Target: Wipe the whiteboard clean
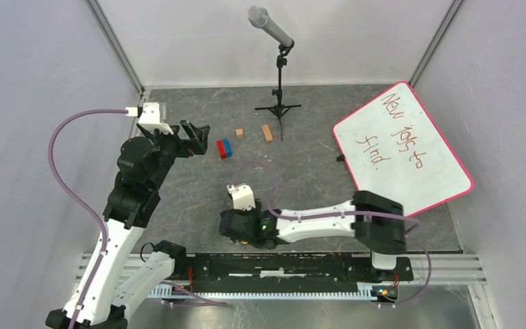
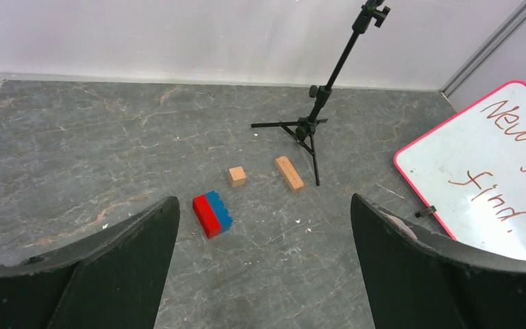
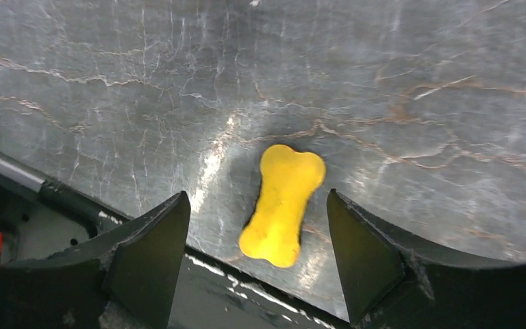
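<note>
The whiteboard (image 1: 411, 154) lies at the far right of the table, white with a red-pink rim and dark red handwriting. Its left part shows in the left wrist view (image 2: 493, 178). My left gripper (image 1: 202, 139) is open and empty above the left of the table, far from the board; its jaws (image 2: 264, 200) stand wide apart. My right gripper (image 1: 235, 233) points down at the table's near edge, open (image 3: 257, 197). A yellow bone-shaped object (image 3: 282, 204) lies flat on the table between its fingers, untouched.
A red-and-blue brick (image 1: 225, 148) (image 2: 212, 214) and two small wooden blocks (image 2: 237, 176) (image 2: 289, 173) lie mid-table. A microphone on a black tripod stand (image 1: 279, 103) stands at the back. Grey walls enclose the table. A black rail (image 1: 281, 264) runs along the near edge.
</note>
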Tool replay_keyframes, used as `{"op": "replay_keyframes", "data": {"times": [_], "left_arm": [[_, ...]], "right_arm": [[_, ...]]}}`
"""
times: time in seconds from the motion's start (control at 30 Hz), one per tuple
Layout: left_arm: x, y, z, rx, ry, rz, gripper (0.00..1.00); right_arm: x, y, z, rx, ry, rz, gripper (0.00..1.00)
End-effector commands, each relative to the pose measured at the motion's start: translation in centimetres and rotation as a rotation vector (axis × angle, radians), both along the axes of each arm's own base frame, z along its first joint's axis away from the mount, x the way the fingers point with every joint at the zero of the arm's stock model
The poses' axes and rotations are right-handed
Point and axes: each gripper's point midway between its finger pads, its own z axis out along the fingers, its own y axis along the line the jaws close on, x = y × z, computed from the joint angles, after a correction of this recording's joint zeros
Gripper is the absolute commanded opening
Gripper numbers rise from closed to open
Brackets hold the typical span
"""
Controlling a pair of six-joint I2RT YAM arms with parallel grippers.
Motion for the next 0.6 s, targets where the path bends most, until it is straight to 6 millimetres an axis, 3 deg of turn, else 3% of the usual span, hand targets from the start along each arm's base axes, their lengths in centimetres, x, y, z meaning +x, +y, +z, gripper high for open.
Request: {"op": "replay_keyframes", "data": {"times": [0.0,0.23,0.4,0.57], "left_arm": [[-0.2,0.5,0.2,0.04,-0.021,0.02,1.0],[-0.5,0.3,0.3,0.04,-0.026,0.006,1.0],[-0.5,0.2,0.3,0.04,-0.025,0.004,1.0],[-0.5,0.1,0.3,0.041,-0.026,0.001,1.0]], "right_arm": [[0.1,0.8,-1.6,-0.087,-0.017,-0.078,0.78],[-0.3,0.5,-2.4,-0.167,-0.077,-0.079,0.75],[-0.4,0.4,-3.0,-0.176,-0.07,-0.075,0.56],[-0.2,0.5,-2.6,-0.174,-0.085,-0.076,0.48]]}}
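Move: Just beneath the right hand lies the yellow eraser, about 5 cm down and roughly 1 cm back and 1 cm right. The red-and-blue block lies some 17 cm ahead and 8 cm left of that hand. The whiteboard's middle is about 16 cm ahead and 51 cm to its right. From the left hand, the eraser is some 16 cm back, 14 cm right and 34 cm below. Dropping about 4 cm onto the yellow eraser, the right hand settles low and stays there while its wrist tilts some 10 degrees so the fingers point more steeply down. The fingers, already narrowing slightly, close to about half open, one either side of the eraser's near half; a firm pinch isn't yet visible. ##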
